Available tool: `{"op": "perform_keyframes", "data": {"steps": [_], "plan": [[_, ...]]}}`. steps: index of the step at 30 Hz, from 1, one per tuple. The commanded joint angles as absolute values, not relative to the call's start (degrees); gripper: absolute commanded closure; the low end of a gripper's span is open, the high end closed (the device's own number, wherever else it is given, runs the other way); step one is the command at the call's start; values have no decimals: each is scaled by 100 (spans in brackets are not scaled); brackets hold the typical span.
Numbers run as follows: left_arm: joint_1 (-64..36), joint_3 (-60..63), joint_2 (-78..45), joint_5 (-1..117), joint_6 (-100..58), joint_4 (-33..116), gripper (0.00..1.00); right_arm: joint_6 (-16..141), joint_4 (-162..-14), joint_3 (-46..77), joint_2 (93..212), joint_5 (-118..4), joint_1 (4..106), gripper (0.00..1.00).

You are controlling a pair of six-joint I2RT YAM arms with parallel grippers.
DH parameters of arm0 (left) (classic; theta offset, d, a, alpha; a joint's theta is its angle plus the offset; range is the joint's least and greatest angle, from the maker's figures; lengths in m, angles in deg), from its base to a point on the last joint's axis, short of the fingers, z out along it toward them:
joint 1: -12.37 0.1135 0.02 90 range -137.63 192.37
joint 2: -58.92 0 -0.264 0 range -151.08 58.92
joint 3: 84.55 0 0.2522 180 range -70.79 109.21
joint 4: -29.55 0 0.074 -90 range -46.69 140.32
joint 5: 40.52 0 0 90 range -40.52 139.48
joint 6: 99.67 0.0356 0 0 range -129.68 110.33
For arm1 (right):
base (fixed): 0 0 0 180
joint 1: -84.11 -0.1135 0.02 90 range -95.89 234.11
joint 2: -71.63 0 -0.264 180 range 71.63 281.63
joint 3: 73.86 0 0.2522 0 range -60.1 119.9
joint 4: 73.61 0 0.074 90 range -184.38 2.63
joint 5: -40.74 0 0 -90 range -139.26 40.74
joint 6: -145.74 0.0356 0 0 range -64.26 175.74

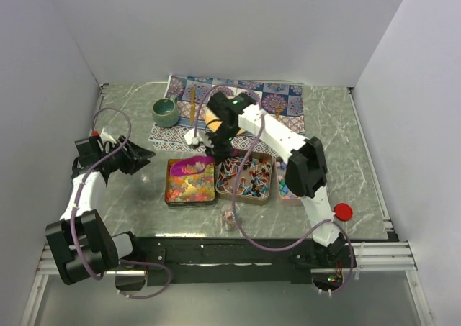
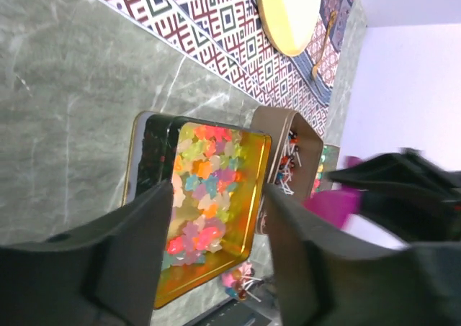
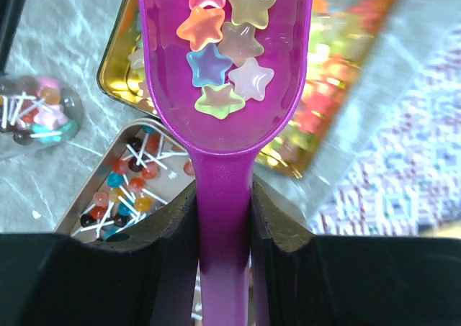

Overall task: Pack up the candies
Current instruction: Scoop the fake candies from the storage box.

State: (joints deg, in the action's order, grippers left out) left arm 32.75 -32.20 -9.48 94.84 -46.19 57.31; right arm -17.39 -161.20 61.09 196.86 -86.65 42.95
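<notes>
My right gripper (image 3: 223, 211) is shut on the handle of a purple scoop (image 3: 225, 117). Several pastel star candies (image 3: 223, 49) lie in its bowl. The scoop (image 1: 189, 165) hangs over the far edge of a gold tin (image 1: 191, 184) full of the same star candies (image 2: 205, 189). Beside the tin, a brown tray (image 1: 245, 179) holds small lollipop-like candies (image 3: 122, 189). My left gripper (image 1: 138, 157) stands open to the left of the tin, nothing between its fingers (image 2: 137, 247). A small clear jar (image 1: 229, 218) with a few lollipops stands near the table's front edge.
A third tray (image 1: 287, 187) lies half hidden under the right arm. A round red lid (image 1: 343, 211) rests at the front right. At the back, a green cup (image 1: 165, 111) and a yellow dish (image 2: 288, 9) sit by a patterned mat (image 1: 284, 99).
</notes>
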Motion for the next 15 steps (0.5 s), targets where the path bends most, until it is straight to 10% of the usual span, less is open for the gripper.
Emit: {"op": "perform_keyframes", "data": {"steps": [1,15], "plan": [[3337,-2974,-824,9509,-4000,5957,33,-1256,-15875,5769,18494,-8917,4632,100],[3469,-3010,-287,9272,-3560,5922,12,-1756,-16155,2201,15004,-7019,4931,100]]}}
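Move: The right hand grips the purple scoop loaded with star gummies; the clear jar it serves sits about 18 cm back and 2 cm to its right, 8 cm lower. Some 10 cm below it are the gummy tin, 7 cm back and 11 cm left, and the lollipop tin, 6 cm back and 7 cm right. From the left hand the jar is roughly 17 cm back, 28 cm right and 9 cm lower. Rightward, first rising some 8 cm and then swinging back about 6 cm, the right hand carries the loaded scoop roughly 14 cm across, its bowl going from over the gummy tin to over the lollipop tin. The wrist turns about 15 degrees, partly clockwise, the grip on the handle unchanged. The left hand, already clear of the tin, opens nearly wide, rolling slightly. ##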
